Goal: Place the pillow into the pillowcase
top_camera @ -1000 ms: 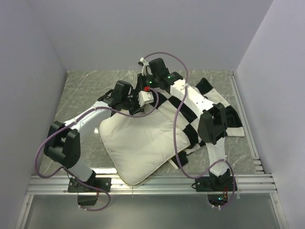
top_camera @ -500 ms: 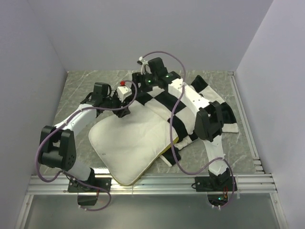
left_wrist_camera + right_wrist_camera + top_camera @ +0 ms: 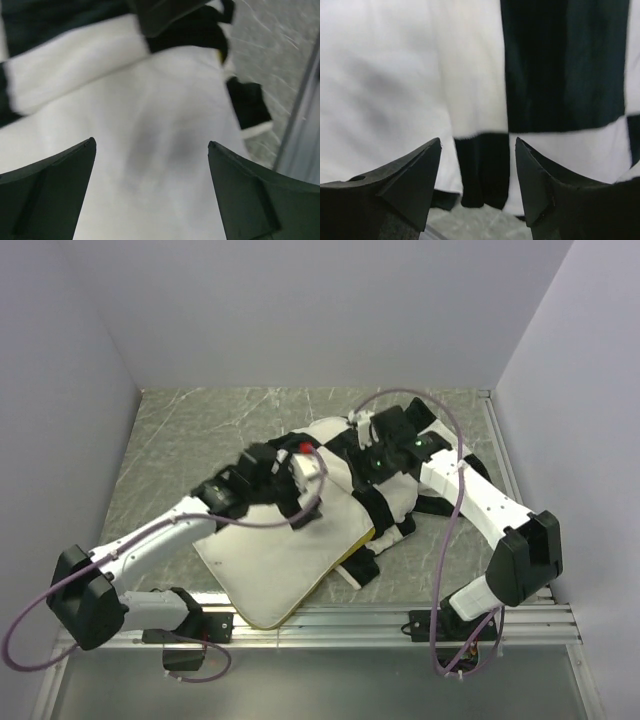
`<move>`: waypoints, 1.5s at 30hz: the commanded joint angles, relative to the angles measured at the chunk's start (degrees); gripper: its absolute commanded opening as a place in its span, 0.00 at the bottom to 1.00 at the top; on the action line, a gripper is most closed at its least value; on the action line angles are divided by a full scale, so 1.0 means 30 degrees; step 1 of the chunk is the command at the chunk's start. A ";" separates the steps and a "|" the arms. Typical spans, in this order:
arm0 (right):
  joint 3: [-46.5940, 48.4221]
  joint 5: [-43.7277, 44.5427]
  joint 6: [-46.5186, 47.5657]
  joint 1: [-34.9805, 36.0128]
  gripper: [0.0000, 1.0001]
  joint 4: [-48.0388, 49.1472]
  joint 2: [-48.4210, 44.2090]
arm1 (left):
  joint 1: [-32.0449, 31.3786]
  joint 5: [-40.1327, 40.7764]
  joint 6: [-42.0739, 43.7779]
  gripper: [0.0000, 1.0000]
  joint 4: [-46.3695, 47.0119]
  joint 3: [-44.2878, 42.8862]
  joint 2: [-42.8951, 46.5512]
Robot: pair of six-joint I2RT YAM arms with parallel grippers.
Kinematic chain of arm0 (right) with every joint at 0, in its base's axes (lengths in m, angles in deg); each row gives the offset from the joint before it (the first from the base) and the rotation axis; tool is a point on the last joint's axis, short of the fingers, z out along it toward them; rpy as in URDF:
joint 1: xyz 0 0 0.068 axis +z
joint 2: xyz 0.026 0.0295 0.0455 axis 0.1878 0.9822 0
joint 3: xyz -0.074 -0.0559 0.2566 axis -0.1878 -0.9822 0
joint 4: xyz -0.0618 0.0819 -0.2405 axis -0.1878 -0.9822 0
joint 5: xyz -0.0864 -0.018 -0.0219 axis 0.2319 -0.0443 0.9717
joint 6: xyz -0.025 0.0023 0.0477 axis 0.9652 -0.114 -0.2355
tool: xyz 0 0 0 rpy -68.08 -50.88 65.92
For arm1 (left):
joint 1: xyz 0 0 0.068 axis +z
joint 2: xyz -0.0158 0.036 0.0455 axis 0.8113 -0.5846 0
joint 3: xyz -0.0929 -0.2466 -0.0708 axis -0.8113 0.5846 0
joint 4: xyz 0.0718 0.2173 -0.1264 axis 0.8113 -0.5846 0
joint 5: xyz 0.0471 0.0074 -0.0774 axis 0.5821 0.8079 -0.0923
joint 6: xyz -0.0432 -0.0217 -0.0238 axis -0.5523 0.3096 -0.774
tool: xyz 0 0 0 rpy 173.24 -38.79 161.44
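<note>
The cream-white pillow (image 3: 265, 560) lies at an angle mid-table, a yellow band (image 3: 347, 549) along its right edge. Its far end is covered by the black-and-white checked pillowcase (image 3: 398, 508), bunched at the right. My left gripper (image 3: 303, 502) hovers open over the pillow's middle. In the left wrist view its wide-apart fingers frame the bare white pillow (image 3: 150, 165), with the pillowcase (image 3: 65, 75) beyond. My right gripper (image 3: 362, 468) stands open above the pillowcase edge. In the right wrist view a black check of the pillowcase (image 3: 482, 165) hangs between the fingers, untouched.
Grey walls close in the marbled table (image 3: 200, 430) on three sides. An aluminium rail (image 3: 330, 618) runs along the near edge by both arm bases. Purple cables (image 3: 455, 500) loop off each arm. The right arm's elbow (image 3: 525, 555) stands near the right wall.
Both grippers have opened and let go of the pillowcase. The left gripper swung toward the near edge, over the pillow. The right arm's elbow dropped out to the right, and the pillowcase settled lower.
</note>
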 commanded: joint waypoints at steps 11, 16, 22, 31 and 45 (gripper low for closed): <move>-0.5099 0.1451 -0.0472 -0.0339 0.46 0.0672 -0.0843 | -1.0344 1.0788 -0.6106 0.96 0.0839 -0.0357 -0.5361; -0.4161 0.0223 -0.0445 -0.0692 0.05 0.0643 -0.0373 | -0.9673 1.2553 -0.6313 0.53 0.1778 -0.0796 -0.7852; -0.2725 -0.4809 -0.0501 -0.0721 0.00 0.0318 -0.0165 | -0.6744 1.0039 -0.6199 0.00 0.2712 -0.0803 -0.5731; 0.2049 -1.2168 -0.6621 0.0273 0.00 0.4974 0.0945 | -0.2204 0.5846 -1.0176 0.00 0.2804 -0.2554 -0.3291; 0.0584 -1.4136 -1.7056 0.2736 0.00 1.6112 0.2323 | 0.0935 0.3004 -1.4281 0.00 0.6317 0.0197 -0.1468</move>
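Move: The left hand is over the pillow, whose near-right edge lies about 8 cm back, 8 cm right and 15 cm below it; the pillowcase's hanging strip is some 14 cm back and 14 cm right. From the right hand, the pillowcase fold it goes for lies roughly 4 cm back, 4 cm right and 9 cm down, with the pillow's near-right edge about 16 cm back and 6 cm left. Left pinches pillow's near-right edge, lifting 15 cm and forward; right pinches pillowcase, hauling it up-left about 25 cm. ##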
